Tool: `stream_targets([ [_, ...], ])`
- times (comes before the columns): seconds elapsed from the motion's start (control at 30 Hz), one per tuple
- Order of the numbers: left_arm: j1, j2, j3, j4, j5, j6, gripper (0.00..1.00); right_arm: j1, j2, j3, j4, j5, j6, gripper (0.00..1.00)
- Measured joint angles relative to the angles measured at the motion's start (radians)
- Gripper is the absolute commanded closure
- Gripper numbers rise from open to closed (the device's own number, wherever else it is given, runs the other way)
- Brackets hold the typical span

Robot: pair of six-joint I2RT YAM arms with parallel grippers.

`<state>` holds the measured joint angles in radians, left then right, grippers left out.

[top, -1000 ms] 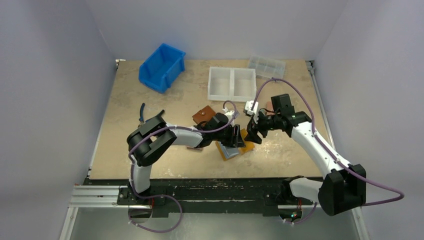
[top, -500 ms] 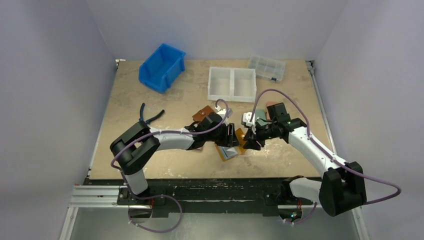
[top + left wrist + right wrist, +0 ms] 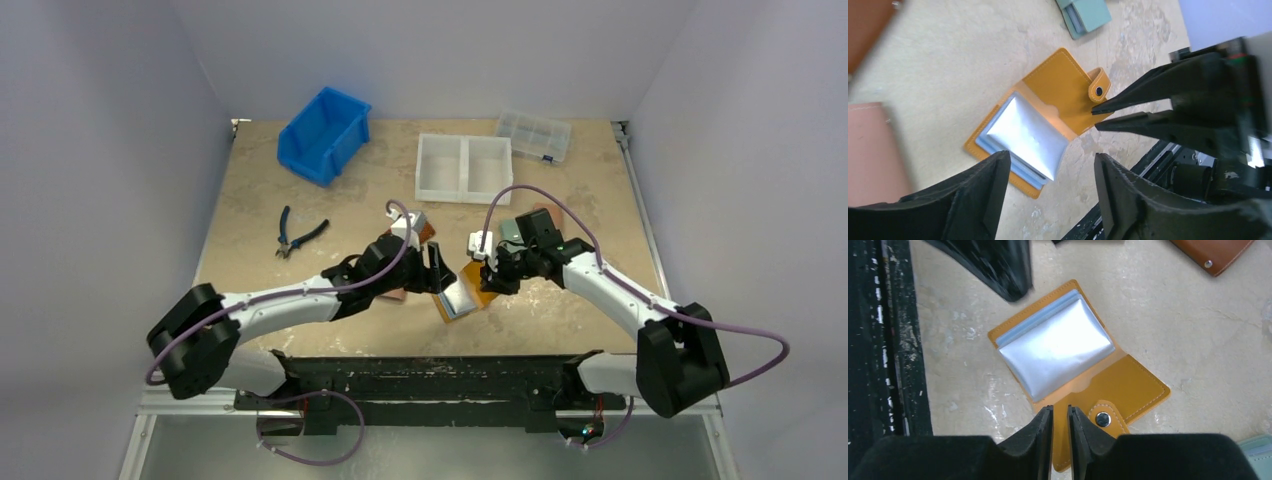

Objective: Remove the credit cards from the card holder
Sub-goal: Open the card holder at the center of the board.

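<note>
The mustard-orange card holder [image 3: 465, 297] lies open and flat on the table, snap tab [image 3: 1104, 418] outward. Its bluish-grey plastic sleeves [image 3: 1055, 352] bulge on the inner half, also seen from the left wrist [image 3: 1025, 135]. The credit cards are hidden; I see none outside the sleeves. My left gripper [image 3: 437, 268] hovers open just left of the holder, nothing between its fingers [image 3: 1052, 157]. My right gripper [image 3: 1060, 410] hangs over the holder's orange cover [image 3: 1063, 85] beside the tab, jaws a narrow slit apart with nothing in them.
A brown wallet [image 3: 1213, 252] lies behind the holder, a pink wallet [image 3: 868, 150] to its left, a teal one [image 3: 1085, 15] to the right. Pliers [image 3: 300, 235], a blue bin [image 3: 322, 135], a white tray [image 3: 463, 168] and a clear box [image 3: 533, 135] sit further back. The black front rail [image 3: 878, 340] is close.
The left gripper has drawn back off the holder to the left and opened wider. The right gripper has moved left over the holder's cover and narrowed its jaws.
</note>
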<state>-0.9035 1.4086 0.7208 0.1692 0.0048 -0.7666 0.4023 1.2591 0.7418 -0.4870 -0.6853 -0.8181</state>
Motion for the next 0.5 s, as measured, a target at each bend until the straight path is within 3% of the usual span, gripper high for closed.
stream_targets([
  [0.07, 0.0, -0.074, -0.04, 0.002, -0.039, -0.002, 0.14, 0.006, 0.022, 0.0, 0.016, 0.033, 0.014, 0.77],
  [0.13, 0.003, -0.127, -0.076, 0.008, -0.062, -0.01, 0.09, 0.009, 0.029, 0.0, 0.031, 0.057, 0.024, 0.77],
  [0.5, 0.018, -0.167, -0.276, 0.134, -0.053, -0.124, 0.09, 0.01, 0.03, -0.002, 0.062, 0.12, 0.039, 0.76],
])
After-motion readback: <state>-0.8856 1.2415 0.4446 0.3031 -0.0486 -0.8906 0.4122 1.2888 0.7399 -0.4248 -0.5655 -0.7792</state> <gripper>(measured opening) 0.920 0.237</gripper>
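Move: The opened orange card holder lies below both hands: its middle is about 5 cm to the left hand's right, 3 cm back and 9 cm below. The pink holder sits some 10 cm to that hand's left, level with it; the brown one about 10 cm ahead and 7 cm left, both equally low. From the right hand the orange holder is about 4 cm left, level, 6 cm below; the green one some 11 cm ahead, 6 cm right. The left hand heads away from the orange holder towards the gap between it and the pink one, going left about 5 cm and slightly back, first rising a little and then sinking to end nearly 3 cm lower, while its fingers spread nearly fully. The right hand, nearly shut and close over the flap, eases about 2 cm forward and 1 cm down; whether it touches can't be seen. ##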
